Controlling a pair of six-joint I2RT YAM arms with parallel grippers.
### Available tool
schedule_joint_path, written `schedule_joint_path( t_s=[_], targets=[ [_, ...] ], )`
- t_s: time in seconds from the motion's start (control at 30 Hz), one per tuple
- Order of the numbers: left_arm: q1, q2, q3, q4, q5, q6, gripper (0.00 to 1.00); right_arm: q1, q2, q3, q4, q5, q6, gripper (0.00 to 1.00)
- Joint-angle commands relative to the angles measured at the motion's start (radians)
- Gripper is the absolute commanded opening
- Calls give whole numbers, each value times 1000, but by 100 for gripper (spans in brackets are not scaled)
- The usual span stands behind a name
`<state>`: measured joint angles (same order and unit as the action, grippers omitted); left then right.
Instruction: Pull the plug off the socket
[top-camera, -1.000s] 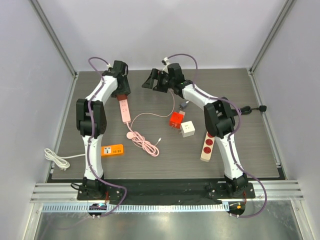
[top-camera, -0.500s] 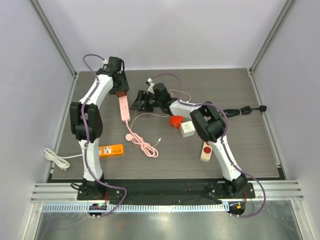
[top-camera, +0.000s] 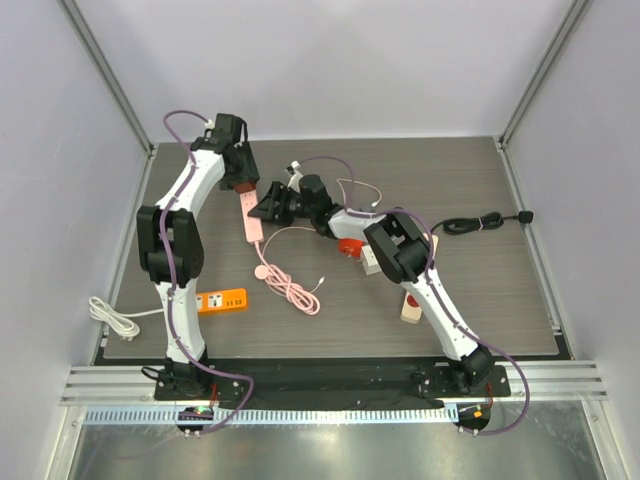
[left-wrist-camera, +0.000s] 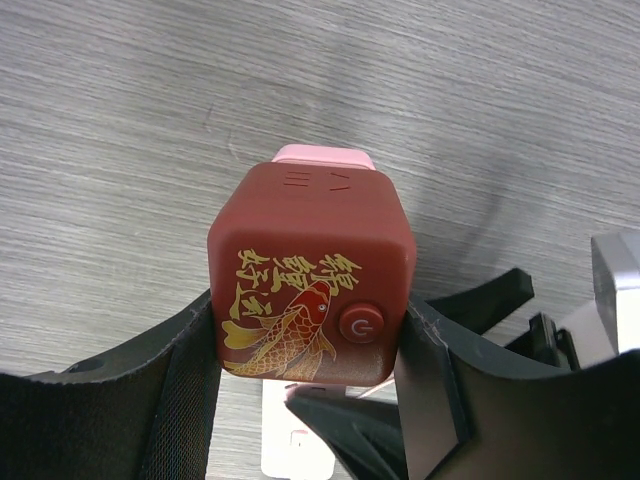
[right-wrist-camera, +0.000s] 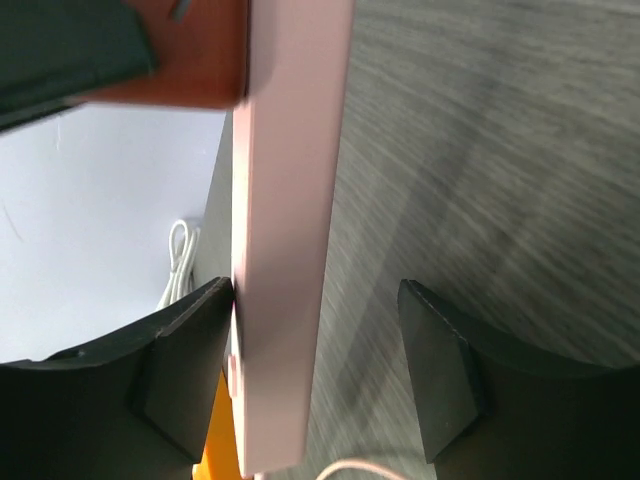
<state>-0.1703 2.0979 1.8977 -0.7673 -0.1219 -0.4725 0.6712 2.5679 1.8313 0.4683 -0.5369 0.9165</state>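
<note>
A dark red cube plug (left-wrist-camera: 310, 275) with a gold koi print sits in the far end of a pink power strip (top-camera: 250, 222). My left gripper (left-wrist-camera: 310, 350) is shut on the plug, a finger on each side; in the top view the left gripper (top-camera: 239, 178) is over the strip's far end. My right gripper (right-wrist-camera: 315, 340) is open and straddles the pink strip (right-wrist-camera: 290, 250): the left finger (right-wrist-camera: 190, 360) touches its side, the right finger stands apart. In the top view the right gripper (top-camera: 264, 207) is beside the strip's middle. The plug (right-wrist-camera: 190, 60) shows at the upper left of the right wrist view.
The strip's pink cable (top-camera: 290, 285) coils toward the front. An orange power strip (top-camera: 224, 300) and a white cable (top-camera: 110, 315) lie front left. A red cube adapter (top-camera: 350, 246), a white cube (top-camera: 375, 260), a beige strip with red sockets (top-camera: 412, 300) and a black cable (top-camera: 480, 222) lie right.
My right arm has swung left and down from the back of the table until its open gripper straddles the pink strip. My left gripper stays shut on the plug.
</note>
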Motion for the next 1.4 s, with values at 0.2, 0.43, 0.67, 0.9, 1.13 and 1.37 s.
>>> schedule_joint_path(
  t_s=[0.2, 0.43, 0.67, 0.9, 1.13, 1.37],
  targets=[
    [0, -85, 1, 34, 45, -29, 0, -2, 52, 106, 29, 68, 42, 69],
    [-1, -101, -25, 42, 41, -26, 0, -9, 106, 178, 16, 72, 82, 56],
    [-11, -99, -26, 43, 47, -14, 0, -28, 159, 241, -26, 72, 169, 7],
    [-21, -116, -63, 97, 90, 8, 0, -53, 190, 283, -196, 117, 249, 1],
    [15, -70, -42, 91, 264, -76, 0, -67, 193, 281, -257, 152, 243, 1],
    [-41, -59, 10, -20, -117, 11, 0, -67, 221, 330, -295, 169, 249, 1]
  ],
)
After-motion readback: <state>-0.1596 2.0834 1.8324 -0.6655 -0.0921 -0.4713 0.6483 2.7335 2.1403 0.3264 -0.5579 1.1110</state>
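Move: The pink socket strip already runs between the right hand's open fingers, held up off the table; its middle is about 1 cm back, 1 cm left and 1 cm above that hand. The dark red plug sits on it some 5 cm ahead, 3 cm left and 3 cm up; the loose bright red plug is about 9 cm back, 23 cm right and 3 cm lower. From the left hand, holding the dark red plug, the strip's middle is roughly 6 cm back, 1 cm right and 3 cm below. The right fingers close on the pink strip just behind the dark red plug, pinching it between its upper and lower faces, as that hand slides forward along it towards the plug, about 3.5 cm in all with a little leftward travel. Once shut on the strip, the wrist turns some 10 degrees. The left hand keeps its grip on the plug and stays almost in place. ##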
